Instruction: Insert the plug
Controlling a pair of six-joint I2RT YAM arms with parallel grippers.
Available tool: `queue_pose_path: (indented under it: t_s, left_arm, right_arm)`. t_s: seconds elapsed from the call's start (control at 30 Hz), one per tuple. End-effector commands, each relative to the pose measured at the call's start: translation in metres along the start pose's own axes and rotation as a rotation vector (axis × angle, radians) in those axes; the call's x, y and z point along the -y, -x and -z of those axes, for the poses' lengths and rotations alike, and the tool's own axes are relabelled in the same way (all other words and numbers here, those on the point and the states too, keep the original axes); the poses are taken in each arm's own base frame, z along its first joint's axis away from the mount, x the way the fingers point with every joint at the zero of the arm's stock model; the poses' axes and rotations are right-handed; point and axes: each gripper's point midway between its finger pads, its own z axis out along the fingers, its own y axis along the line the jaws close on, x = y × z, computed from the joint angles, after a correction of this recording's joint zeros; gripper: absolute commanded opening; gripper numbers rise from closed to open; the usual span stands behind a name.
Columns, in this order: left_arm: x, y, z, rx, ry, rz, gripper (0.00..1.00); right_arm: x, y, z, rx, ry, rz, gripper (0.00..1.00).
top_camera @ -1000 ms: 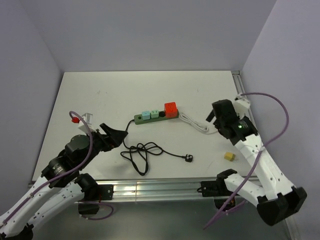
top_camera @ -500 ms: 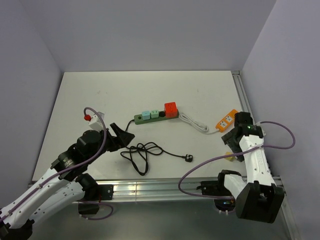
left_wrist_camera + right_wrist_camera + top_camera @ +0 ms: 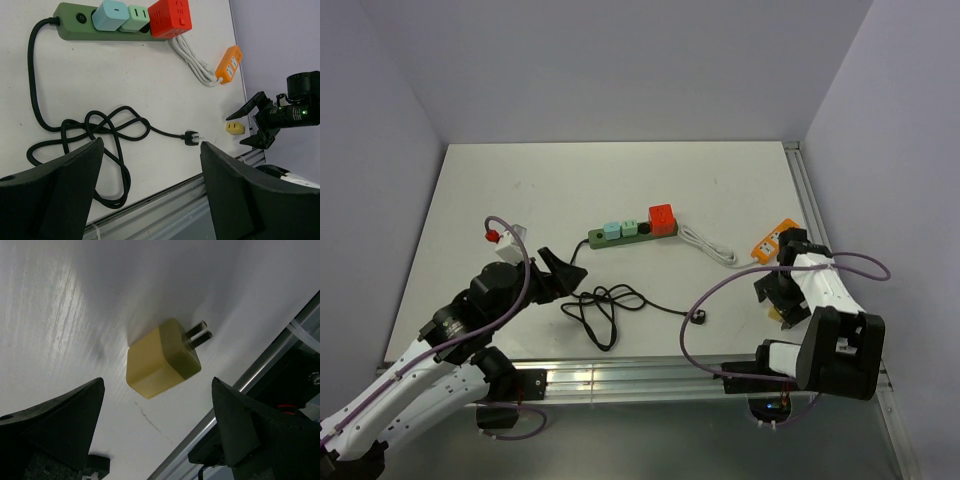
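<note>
A yellow plug (image 3: 162,357) with two metal prongs lies on the white table near its front right edge, also seen as the yellow plug (image 3: 235,128) in the left wrist view. My right gripper (image 3: 157,382) hangs just above it, open, one finger on each side and neither touching. The green power strip (image 3: 620,234) lies mid-table with a blue, a green and a red adapter (image 3: 662,219) in it. Its black cord (image 3: 600,305) coils toward the front and ends in a black plug (image 3: 698,317). My left gripper (image 3: 560,272) hovers left of the coil, open and empty.
An orange socket block (image 3: 774,240) on a white cable (image 3: 710,246) lies just behind the right gripper. The aluminium rail (image 3: 640,378) runs along the table's front edge, close to the yellow plug. Walls close in on the left, back and right.
My right arm has swung back from beside the white cable to the front right and dropped over the yellow plug. The left arm edged forward, then stayed still.
</note>
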Motion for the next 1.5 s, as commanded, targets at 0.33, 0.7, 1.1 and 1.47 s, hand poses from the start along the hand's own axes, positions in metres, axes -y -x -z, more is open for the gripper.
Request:
queue_pose_path:
  t_s: [0.33, 0.7, 1.1, 1.47]
  left_arm:
    - [0.005, 0.004, 0.000, 0.010, -0.018, -0.026, 0.83]
    - [0.003, 0.006, 0.005, 0.025, -0.017, 0.008, 0.83]
    - [0.016, 0.015, 0.012, 0.039, -0.048, 0.031, 0.82]
    - [0.083, 0.021, 0.018, 0.053, -0.407, 0.019, 0.79]
  right_arm:
    - [-0.010, 0.027, -0.017, 0.081, -0.059, -0.047, 0.94]
    - [-0.008, 0.036, -0.024, 0.096, -0.072, -0.050, 0.60]
    - [-0.045, 0.009, 0.011, 0.071, 0.230, 0.096, 0.00]
    - [-0.145, -0.086, 0.225, -0.009, 1.246, 0.659, 0.00]
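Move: The yellow plug lies almost between the open right fingers, about 2 cm below the hand point, 2 cm to its right and 1 cm ahead. The orange outlet block is some 19 cm ahead and 6 cm right, the black cable plug 16 cm left and level with the hand, and the green strip's middle about 23 cm ahead and 31 cm left. From the left hand, the yellow plug is roughly 48 cm right, 3 cm back and 20 cm down. Ease the right gripper down and right about 2 cm each, slightly forward, and pinch the yellow plug between the fingers. Then carry it left some 15 cm, rising and going forward towards the green strip, speeding up while the wrist turns counter-clockwise and tips the fingers up forward. At the end, lift the left hand a few centimetres, drifting right. ##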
